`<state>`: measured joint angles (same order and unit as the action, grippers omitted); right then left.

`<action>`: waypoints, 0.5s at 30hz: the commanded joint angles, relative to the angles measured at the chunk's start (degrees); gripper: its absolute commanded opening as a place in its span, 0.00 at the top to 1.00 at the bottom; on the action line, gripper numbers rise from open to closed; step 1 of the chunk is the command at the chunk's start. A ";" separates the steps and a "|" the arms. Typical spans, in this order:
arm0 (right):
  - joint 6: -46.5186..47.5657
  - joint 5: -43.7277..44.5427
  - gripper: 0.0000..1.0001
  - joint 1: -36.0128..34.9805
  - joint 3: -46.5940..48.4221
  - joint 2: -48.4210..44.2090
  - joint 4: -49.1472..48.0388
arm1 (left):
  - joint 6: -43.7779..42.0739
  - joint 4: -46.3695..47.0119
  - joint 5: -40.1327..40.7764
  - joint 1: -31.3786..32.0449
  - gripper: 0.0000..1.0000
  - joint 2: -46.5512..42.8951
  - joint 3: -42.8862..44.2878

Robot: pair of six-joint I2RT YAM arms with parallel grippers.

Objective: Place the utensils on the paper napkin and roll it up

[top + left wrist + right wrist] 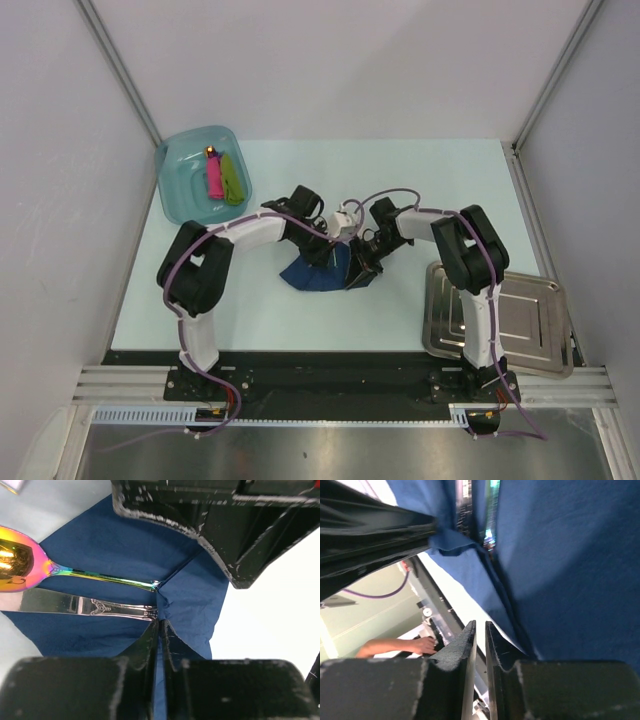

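Note:
The navy paper napkin (308, 276) lies mid-table, partly folded up. In the left wrist view the napkin (110, 545) carries two utensils: a spoon (20, 562) with a shiny orange-gold and pink bowl, and a silver engraved handle (75, 605); their far ends run under a fold. My left gripper (160, 626) is shut on a pinched fold of the napkin, and shows from above too (325, 256). My right gripper (480, 628) is shut with a thin empty slit between the fingers, and the napkin (560, 565) hangs against its right finger. From above it (356, 272) sits at the napkin's right edge.
A pale teal tub (180, 180) at the back left holds a pink rolled napkin, a lime-green rolled napkin and a small orange-gold piece (211, 152). A steel tray (510, 320) lies at the front right. A person's hand (415, 645) shows beyond the table.

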<state>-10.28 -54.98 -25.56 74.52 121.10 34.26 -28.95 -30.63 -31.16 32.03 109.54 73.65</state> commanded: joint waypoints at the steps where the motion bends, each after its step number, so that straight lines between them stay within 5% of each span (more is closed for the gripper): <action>1: 0.27 4.26 0.84 -0.28 1.59 1.33 -1.39 | 1.52 0.14 -0.13 -1.09 0.80 -0.37 2.03; 4: 0.27 4.88 0.85 -0.37 1.59 2.04 -1.48 | 3.01 -1.27 -1.01 -2.32 0.56 -2.56 1.33; 7: 0.61 4.71 0.85 -0.28 1.24 2.21 -1.48 | 7.23 -0.66 -7.23 -5.57 0.45 -8.26 -2.36; 15: 0.27 4.01 0.86 -0.28 0.36 1.68 -2.00 | 23.73 7.50 -21.39 -9.18 0.41 -20.06 -14.65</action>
<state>-10.48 -52.34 -25.91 74.54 122.50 33.82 -16.03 -29.04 -42.17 22.28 95.35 63.70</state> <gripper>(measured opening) 0.144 0.583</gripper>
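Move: The napkin's folded-back flap has its edge right at the left fingertips, about 1 cm below the hand point. The knife handle is roughly 2 cm ahead and 1 cm right of this hand; the spoon bowl lies some 8 cm ahead and 3 cm right. For the right hand, the flap's right end is about 2 cm below and 1 cm to its left, with the knife handle roughly 7 cm ahead and 6 cm left. The napkin flap is let go by the left hand: its fingers open to a bit over half while still low beside the knife handle, then it swings up about 5.5 cm and 4 cm left, clear of the cloth, drawing slightly back and turning some 15 degrees counter-clockwise. Meanwhile the right hand sinks 1.5 cm onto the flap's right end and stays there, its fingers nearly shut, holding the fold down. ##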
